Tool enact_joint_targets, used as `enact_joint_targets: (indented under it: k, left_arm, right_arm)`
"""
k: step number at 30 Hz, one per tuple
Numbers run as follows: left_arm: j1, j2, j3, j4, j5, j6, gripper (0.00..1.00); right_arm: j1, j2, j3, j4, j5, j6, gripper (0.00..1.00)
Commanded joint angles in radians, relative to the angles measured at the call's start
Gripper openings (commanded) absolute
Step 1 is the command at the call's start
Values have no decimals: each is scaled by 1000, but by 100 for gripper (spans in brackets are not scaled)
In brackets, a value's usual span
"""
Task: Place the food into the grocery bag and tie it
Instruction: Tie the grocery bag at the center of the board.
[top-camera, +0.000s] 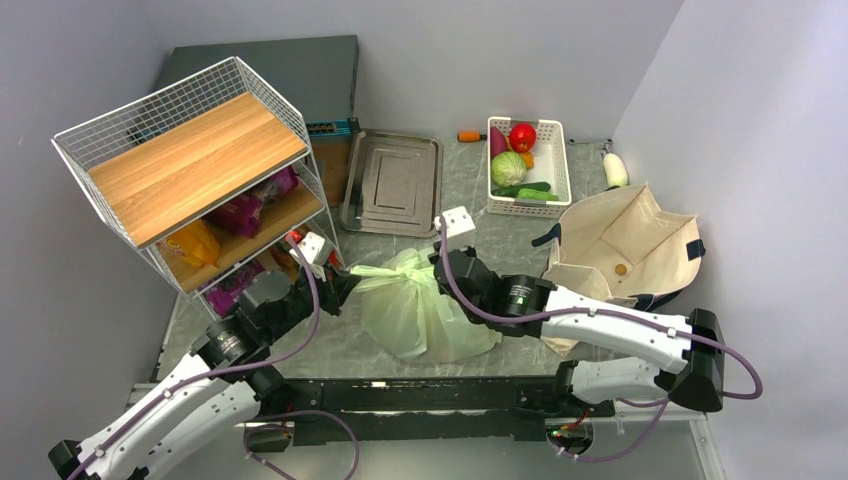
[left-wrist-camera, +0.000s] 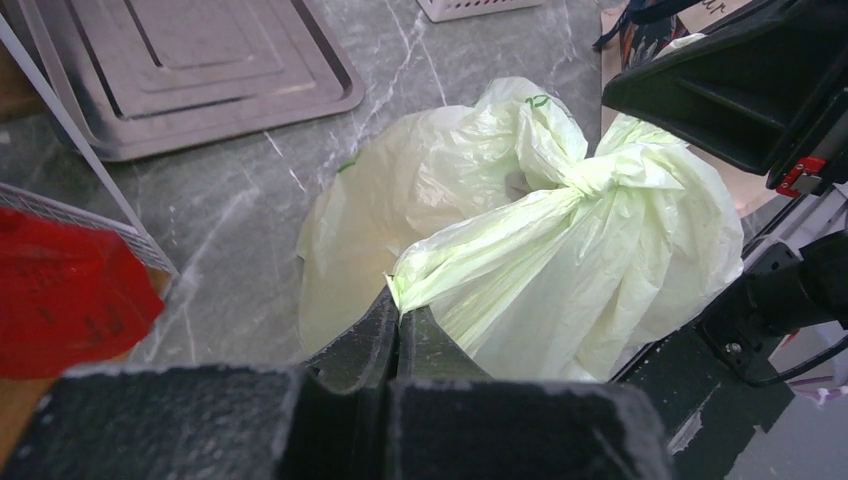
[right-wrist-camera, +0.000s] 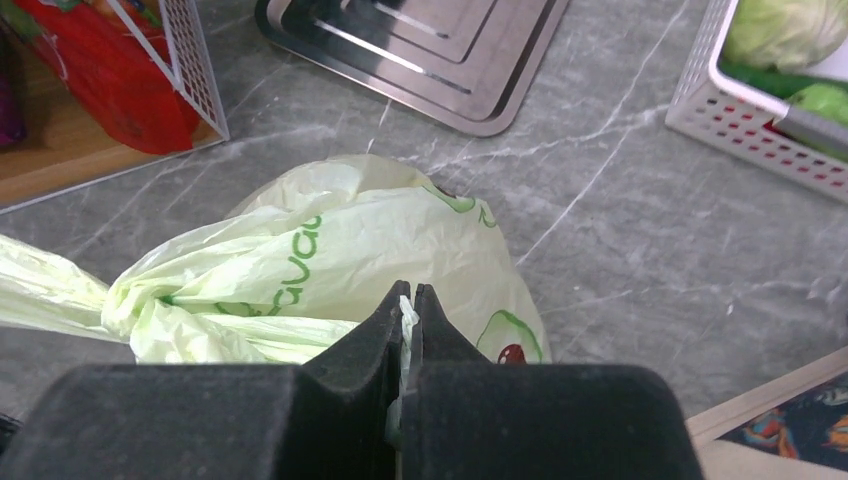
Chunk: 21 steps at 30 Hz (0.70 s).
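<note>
The pale-green grocery bag with avocado print lies full on the marble table between my arms. Its handles are knotted on top; the knot shows in the left wrist view and the right wrist view. My left gripper is shut on the left handle end and holds it taut. My right gripper is shut on the right handle end. The food is hidden inside the bag.
A wire shelf rack with packets stands at the left. A steel tray and a white basket of vegetables lie at the back. The beige canvas tote lies open at the right.
</note>
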Motion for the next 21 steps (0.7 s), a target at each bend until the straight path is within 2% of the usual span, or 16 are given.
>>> enact_joint_targets:
  k: [1, 6, 13, 21]
  left_arm:
    - [30, -47, -29, -148, -236, -29, 0]
    - [29, -63, -92, -146, -237, -116, 0]
    - [30, -80, -169, -138, -267, -164, 0]
    - [29, -62, -215, -112, -254, -218, 0]
  right_arm:
    - [-102, -101, -77, -272, 195, 18, 0]
    - [-142, -111, -117, -281, 138, 55, 0]
    - [-224, -189, -232, -163, 11, 47, 0]
    - [-244, -160, -250, -143, -34, 63, 0]
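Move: My left and right fingers are each shut on a twisted end of the grocery bag, with the knot between them: about 10 cm to the right of my left hand and 1 cm ahead. From my right hand it is some 5 cm left and 2 cm back, slightly below both. The bag's body sits roughly 13 cm right, 4 cm back and 12 cm below my left hand; the tray is about 20 cm ahead, 5 cm right and 19 cm down. I keep both handle ends pinched and bring my hands down together towards the bag, the left about 6 cm, the right some 4.5 cm. Meanwhile I draw my right hand about 2 cm to the right, away from the left, keeping the ends stretched across the bag. Both hands tip their fingers about 10 degrees further down, and the right also rolls its left side up. ##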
